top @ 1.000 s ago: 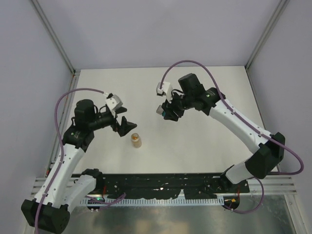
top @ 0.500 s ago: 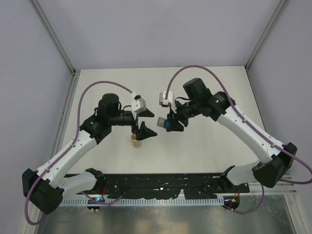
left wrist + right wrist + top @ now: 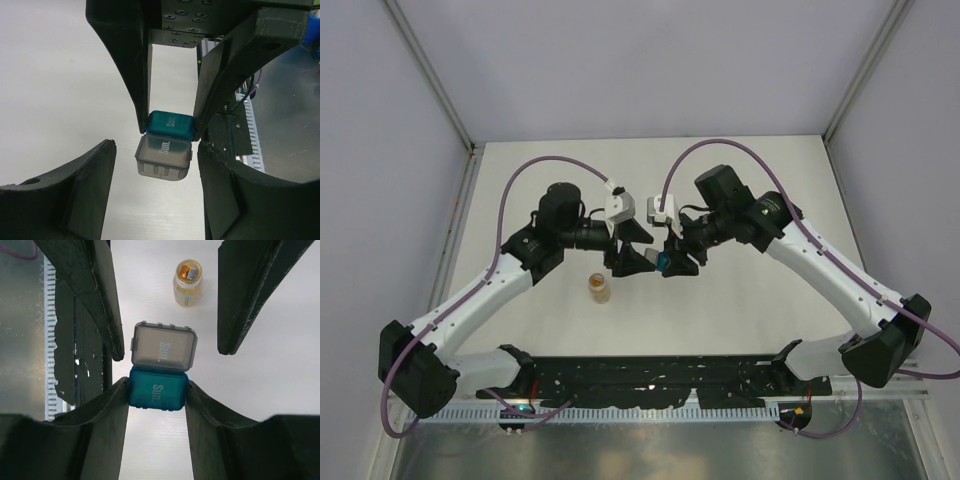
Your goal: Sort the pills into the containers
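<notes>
The two containers are joined and held in the air between the arms. The teal-blue box (image 3: pixel 157 387) is clamped by my right gripper (image 3: pixel 157 385), which is shut on its sides. The grey box (image 3: pixel 164 156) sticks out from it towards the left arm. My left gripper (image 3: pixel 156 147) is open and straddles the grey box, with a narrow gap on each side. In the top view the left gripper (image 3: pixel 632 255) and right gripper (image 3: pixel 670 260) meet tip to tip over the table's middle. Both lids are shut. No pills show.
A small clear vial (image 3: pixel 599 287) with an orange-brown top stands upright on the white table (image 3: pixel 740 180), just left of and nearer than the grippers. It also shows in the right wrist view as the vial (image 3: pixel 187 282). The black rail (image 3: pixel 650 375) runs along the near edge.
The left arm has swung right, past the vial, up to the right gripper, and its jaws have narrowed around the grey box. The right gripper still holds the boxes and has drifted slightly towards the near edge.
</notes>
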Controlling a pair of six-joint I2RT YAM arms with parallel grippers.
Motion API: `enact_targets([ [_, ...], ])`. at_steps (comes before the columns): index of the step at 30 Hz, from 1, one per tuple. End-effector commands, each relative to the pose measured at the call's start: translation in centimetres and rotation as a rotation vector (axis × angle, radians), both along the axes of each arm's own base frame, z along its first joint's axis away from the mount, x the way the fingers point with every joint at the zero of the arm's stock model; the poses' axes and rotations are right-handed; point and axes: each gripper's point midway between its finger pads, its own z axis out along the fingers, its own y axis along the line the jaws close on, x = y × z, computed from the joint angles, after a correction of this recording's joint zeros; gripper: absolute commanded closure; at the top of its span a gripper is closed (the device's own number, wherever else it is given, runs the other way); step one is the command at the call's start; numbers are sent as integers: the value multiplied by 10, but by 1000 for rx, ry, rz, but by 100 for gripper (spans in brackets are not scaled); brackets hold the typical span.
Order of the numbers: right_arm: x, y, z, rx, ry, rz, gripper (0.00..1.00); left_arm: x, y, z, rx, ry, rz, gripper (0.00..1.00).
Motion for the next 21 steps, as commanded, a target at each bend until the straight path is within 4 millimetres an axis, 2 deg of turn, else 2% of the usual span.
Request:
enact_targets([
  [1,-9,-1,19,54,-48,30,81,1,-9,24,-59,-47,-33,32],
  [4,-9,-2,18,51,-49,29,82,0,-10,20,-53,-36,-40,34],
  [10,-7,-2,16,47,-54,16,83,0,-11,19,-52,-18,-41,58],
  [12,-3,-3,16,40,-67,-2,84,0,-12,21,-60,-6,-42,64],
  [17,4,-4,11,27,-96,-39,87,-1,-16,27,-83,103,-21,69],
  [21,11,-6,11,21,-123,-74,88,6,-19,30,-101,159,24,73],
])
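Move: Just beyond the left fingertips, about 2 cm to the hand's right and about level with it, sits the clear half of the pill box, already between the open fingers. The teal half is some 4 cm to the left hand's right and 1 cm back, pinched by the right fingers; from the right hand the clear half lies about 3 cm left and 1 cm forward. The pill bottle stands some 13 cm left of the left hand, 5 cm back and 17 cm lower. Closing on the clear half of the pill box, the left fingers come in from either side and pinch it, while the hand eases about 1 cm right, towards the right hand. Once they have closed, the left wrist rolls about 10 degrees around its own pointing direction, front side down. The right hand stays nearly in place and keeps its pinch on the teal half. ##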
